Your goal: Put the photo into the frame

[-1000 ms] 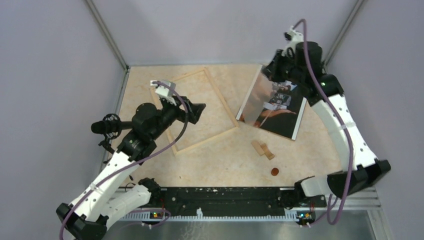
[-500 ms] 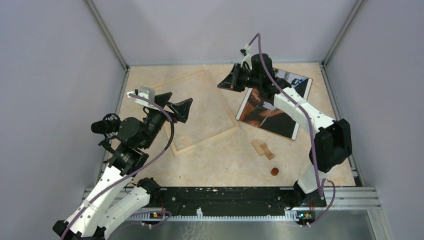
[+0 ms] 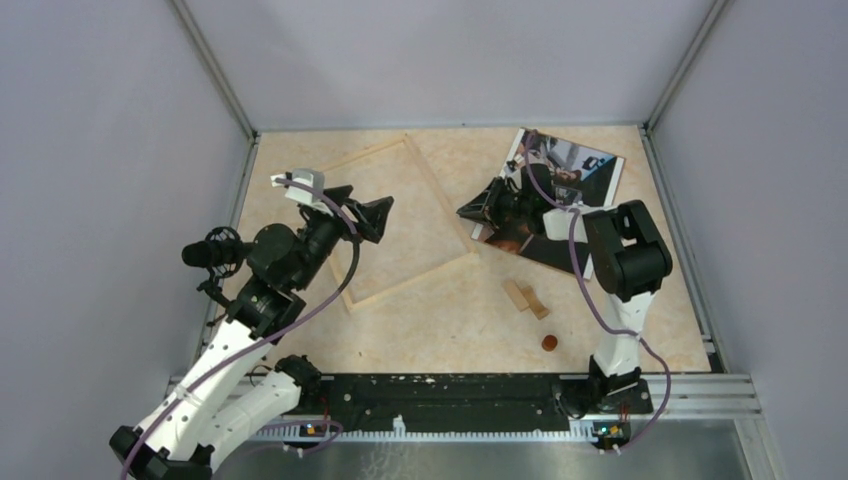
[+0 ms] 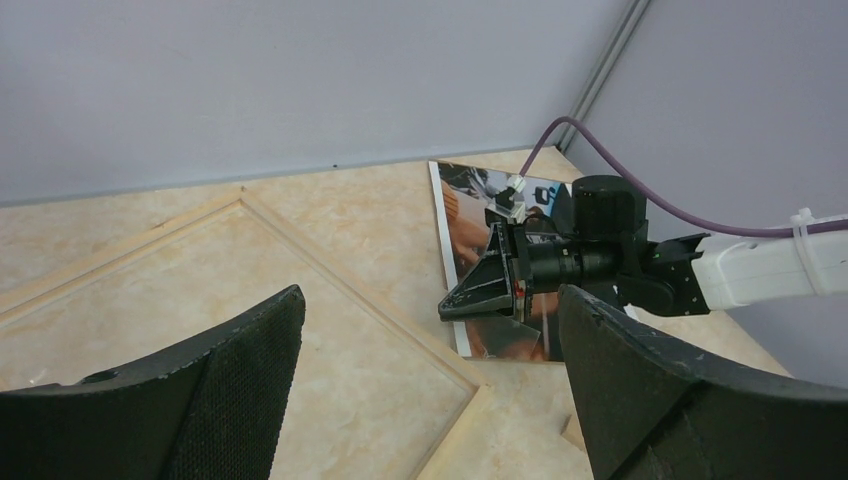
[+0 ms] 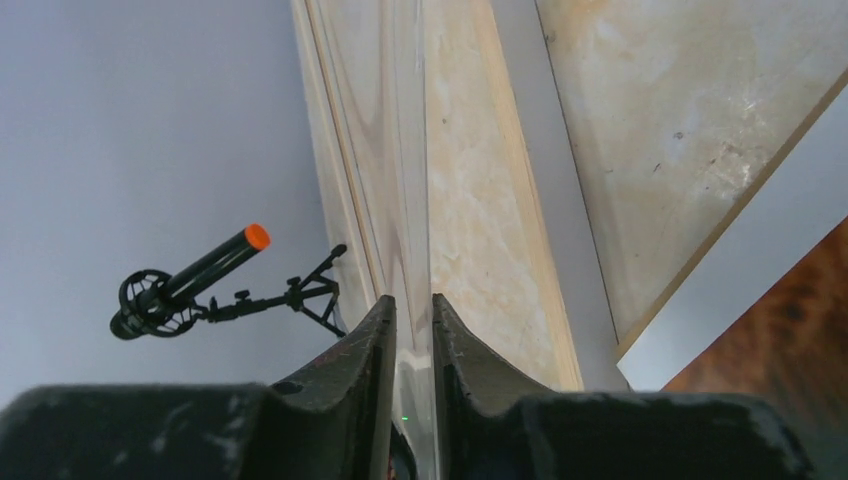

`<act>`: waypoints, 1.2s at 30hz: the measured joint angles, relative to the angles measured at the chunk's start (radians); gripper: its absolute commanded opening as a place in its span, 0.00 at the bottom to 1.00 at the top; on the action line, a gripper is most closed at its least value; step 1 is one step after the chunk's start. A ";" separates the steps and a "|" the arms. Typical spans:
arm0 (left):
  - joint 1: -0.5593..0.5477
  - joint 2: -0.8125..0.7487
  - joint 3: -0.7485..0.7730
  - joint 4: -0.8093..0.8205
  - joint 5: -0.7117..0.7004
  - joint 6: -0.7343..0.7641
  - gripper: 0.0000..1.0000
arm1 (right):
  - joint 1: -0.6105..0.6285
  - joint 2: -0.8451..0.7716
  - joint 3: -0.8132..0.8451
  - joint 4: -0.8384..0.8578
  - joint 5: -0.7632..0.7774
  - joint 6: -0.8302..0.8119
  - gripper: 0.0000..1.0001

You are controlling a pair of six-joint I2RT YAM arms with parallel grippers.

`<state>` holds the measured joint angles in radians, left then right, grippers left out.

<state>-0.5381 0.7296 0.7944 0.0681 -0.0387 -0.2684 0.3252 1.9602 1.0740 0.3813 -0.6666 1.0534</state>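
The photo [image 3: 575,175] lies flat at the back right of the table, dark picture side up with a white border. It also shows in the left wrist view as the photo [image 4: 462,200], and its brown corner as the photo [image 5: 800,340] in the right wrist view. The pale wooden frame [image 3: 445,200] lies empty left of it, its near slat as the frame [image 4: 330,265]. My right gripper [image 3: 465,212] sits low at the photo's left edge. Its jaws [image 5: 413,300] stand a narrow gap apart, with a thin clear sheet [image 4: 497,335] edge-on between them. My left gripper [image 3: 360,205] hangs wide open above the frame, holding nothing [image 4: 428,300].
Two small wooden blocks [image 3: 525,297] and a small brown disc [image 3: 549,343] lie near the photo's front corner. A microphone on a stand [image 3: 210,252] sits at the table's left edge. Grey walls close in the back and both sides.
My right arm swung down from high at the back right to the photo's left edge, bringing the clear sheet low, and its jaws parted slightly. The left gripper shifted a little over the frame.
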 measured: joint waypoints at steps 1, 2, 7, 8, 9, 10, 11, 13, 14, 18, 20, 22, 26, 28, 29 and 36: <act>0.000 0.003 0.000 0.000 0.001 0.000 0.98 | -0.004 0.007 -0.005 0.017 -0.018 -0.002 0.27; 0.000 0.006 0.000 0.000 0.002 -0.001 0.98 | -0.005 0.012 -0.009 0.035 -0.034 -0.002 0.30; 0.001 0.026 0.000 0.000 0.016 -0.015 0.98 | -0.002 0.019 -0.034 0.153 -0.092 0.018 0.37; 0.001 0.028 0.000 0.000 0.018 -0.018 0.98 | 0.000 0.020 -0.035 0.167 -0.096 0.023 0.38; 0.001 0.030 0.000 0.000 0.019 -0.021 0.98 | 0.002 0.021 -0.035 0.179 -0.098 0.025 0.38; 0.001 0.032 0.000 0.000 0.025 -0.023 0.98 | 0.006 0.024 -0.035 0.193 -0.100 0.027 0.38; 0.001 0.033 0.000 0.001 0.029 -0.025 0.98 | 0.010 0.027 -0.034 0.206 -0.101 0.029 0.38; 0.001 0.040 0.000 0.001 0.039 -0.027 0.98 | 0.023 0.039 -0.026 0.211 -0.103 0.028 0.38; 0.001 0.044 0.000 0.002 0.043 -0.028 0.98 | 0.031 0.048 -0.018 0.207 -0.104 0.023 0.38; 0.001 0.057 0.000 0.001 0.053 -0.034 0.98 | 0.055 0.080 0.027 0.138 -0.099 -0.019 0.38; 0.001 0.058 0.000 0.001 0.057 -0.036 0.98 | 0.061 0.082 0.048 0.080 -0.097 -0.052 0.38; 0.001 0.058 0.000 0.001 0.060 -0.037 0.98 | 0.061 0.085 0.083 0.012 -0.098 -0.090 0.38; 0.001 0.062 0.000 0.002 0.061 -0.040 0.98 | 0.061 0.103 0.145 -0.066 -0.105 -0.139 0.36; 0.001 0.071 0.000 0.002 0.067 -0.041 0.98 | 0.061 0.121 0.174 -0.105 -0.111 -0.160 0.36; 0.001 0.078 0.000 0.002 0.069 -0.042 0.98 | 0.063 0.131 0.187 -0.120 -0.113 -0.168 0.36; 0.028 0.120 0.000 0.000 0.108 -0.053 0.98 | 0.080 0.225 0.265 -0.177 -0.134 -0.188 0.37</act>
<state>-0.5098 0.8497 0.7944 0.0681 0.0692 -0.3210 0.4057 2.1853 1.3388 0.2039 -0.8005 0.8658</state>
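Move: The right hand has the clear sheet's edge between fingertips that are barely apart, with the rest of the sheet reaching left over the frame. From that hand the frame's middle lies some 20 cm left, 3 cm ahead and 9 cm below. At that same depth, the photo's middle is about 18 cm right and 6 cm ahead, and the wooden blocks 13 cm right and 18 cm back. From the left hand the frame's middle is about 17 cm ahead, 2 cm left and 35 cm down. Leftward by about 5 cm, over the frame's right bar towards its middle, the right hand first lifts slightly, then sinks to end lower than it began, turning some 15 degrees counter-clockwise. Its fingers open partway around the clear sheet's edge, which ends against the outer finger. The empty, open left hand sinks about 4 cm, drifting right and tipping down slightly. ##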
